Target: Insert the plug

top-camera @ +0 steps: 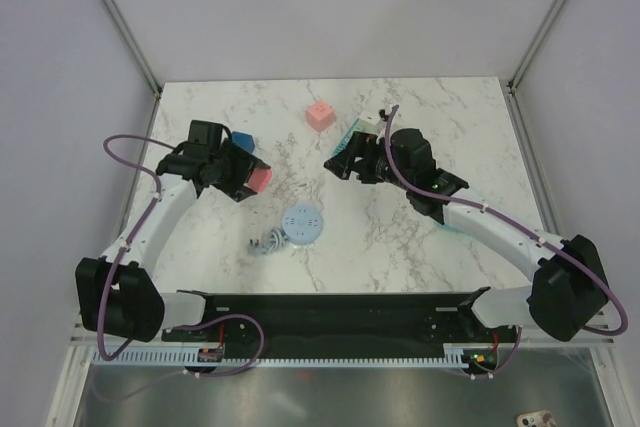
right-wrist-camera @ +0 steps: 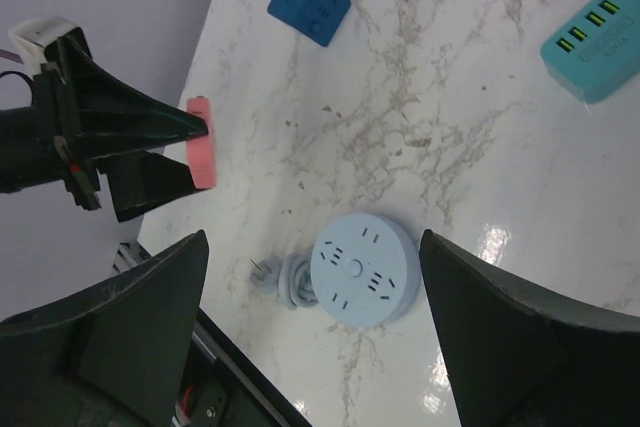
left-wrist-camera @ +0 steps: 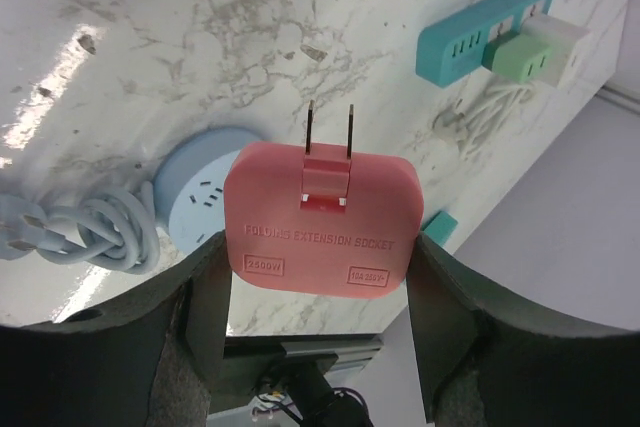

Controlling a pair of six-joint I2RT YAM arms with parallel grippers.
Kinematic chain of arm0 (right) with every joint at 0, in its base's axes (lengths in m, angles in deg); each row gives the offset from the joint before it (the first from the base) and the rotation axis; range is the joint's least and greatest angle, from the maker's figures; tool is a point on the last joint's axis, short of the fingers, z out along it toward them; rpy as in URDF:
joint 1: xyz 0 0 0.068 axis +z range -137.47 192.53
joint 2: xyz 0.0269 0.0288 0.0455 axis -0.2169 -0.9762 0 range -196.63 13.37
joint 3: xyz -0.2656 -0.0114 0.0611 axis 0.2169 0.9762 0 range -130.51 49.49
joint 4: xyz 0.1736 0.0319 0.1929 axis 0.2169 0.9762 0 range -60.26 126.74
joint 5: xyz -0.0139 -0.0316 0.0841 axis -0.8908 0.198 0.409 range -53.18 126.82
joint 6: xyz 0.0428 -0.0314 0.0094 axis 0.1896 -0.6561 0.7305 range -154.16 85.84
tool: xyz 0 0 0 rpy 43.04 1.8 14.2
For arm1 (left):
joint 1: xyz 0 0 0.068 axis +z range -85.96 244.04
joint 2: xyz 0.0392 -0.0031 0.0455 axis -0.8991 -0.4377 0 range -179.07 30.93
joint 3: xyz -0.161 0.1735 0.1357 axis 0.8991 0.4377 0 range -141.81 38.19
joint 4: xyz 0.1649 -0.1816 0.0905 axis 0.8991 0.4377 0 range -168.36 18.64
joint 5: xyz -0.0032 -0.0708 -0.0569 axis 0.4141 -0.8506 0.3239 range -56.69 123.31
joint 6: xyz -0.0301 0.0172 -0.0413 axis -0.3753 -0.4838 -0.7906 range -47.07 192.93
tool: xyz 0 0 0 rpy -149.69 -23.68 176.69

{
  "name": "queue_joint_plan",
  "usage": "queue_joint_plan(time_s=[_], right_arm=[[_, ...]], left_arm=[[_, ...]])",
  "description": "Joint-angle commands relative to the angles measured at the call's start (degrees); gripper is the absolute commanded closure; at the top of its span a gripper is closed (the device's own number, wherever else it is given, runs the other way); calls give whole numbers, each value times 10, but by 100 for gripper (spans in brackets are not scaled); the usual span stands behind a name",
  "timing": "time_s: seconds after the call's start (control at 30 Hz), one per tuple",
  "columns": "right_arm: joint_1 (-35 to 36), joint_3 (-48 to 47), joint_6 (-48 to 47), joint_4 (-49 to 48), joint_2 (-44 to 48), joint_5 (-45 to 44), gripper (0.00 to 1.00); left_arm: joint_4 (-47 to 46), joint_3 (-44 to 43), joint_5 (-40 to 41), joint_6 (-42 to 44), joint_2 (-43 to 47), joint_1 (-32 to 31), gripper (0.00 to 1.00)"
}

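My left gripper (left-wrist-camera: 318, 257) is shut on a pink flat plug (left-wrist-camera: 322, 217) marked as a folding extension socket, its two metal prongs (left-wrist-camera: 330, 132) pointing away from the wrist. In the top view this plug (top-camera: 258, 178) hangs above the table's left middle. A round light-blue socket (top-camera: 301, 223) lies flat on the marble, below and right of the plug, with its coiled cord (top-camera: 268, 242) beside it. My right gripper (right-wrist-camera: 312, 239) is open and empty, hovering beyond and right of the round socket (right-wrist-camera: 362, 267). From the top, the right gripper (top-camera: 336, 162) is right of centre.
A teal power strip (left-wrist-camera: 485, 32) carries a green plug (left-wrist-camera: 525, 59) and a white adapter (left-wrist-camera: 556, 39). A blue cube (top-camera: 243, 142) sits behind the left gripper, and a pink cube (top-camera: 320, 115) lies further back. The black base rail (top-camera: 330, 307) runs along the near edge.
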Motion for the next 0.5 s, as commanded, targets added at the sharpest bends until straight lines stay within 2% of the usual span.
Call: queue_joint_plan(time_s=[0.0,0.3,0.47], right_arm=[[18,-12,22,-66,-11,-35,7],[86,-40,9,-33,-17,-90,7],[134,-22,21,-103,-28,-132,9]], left_arm=[[-30,-18,-85,-33,2,-12,98],[-73,-28,-136,-45,0,-33,98],[-109,-11,-159,-81,19,-37,98]])
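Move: The right hand is open and empty, and the pink folding socket held in the left fingers is roughly 17 cm to its left, 2 cm back and 4 cm lower. Some 20 cm below the right hand, the teal power strip lies about 13 cm ahead and 2 cm right, and the round blue-grey socket 7 cm back and 9 cm left. From the left hand, the open right gripper it carries towards is about 17 cm right, 2 cm ahead and 4 cm higher; the blue cube is 13 cm ahead, 6 cm left and 14 cm below. Still pinching the pink socket, the left hand carries it about 5 cm right and some 3 cm up, its fingertips swinging roughly 15 degrees towards the right hand. The right hand comes to meet it, fingers staying wide open, going about 5 cm left and then also drawing back a little; it does not touch the socket yet. ##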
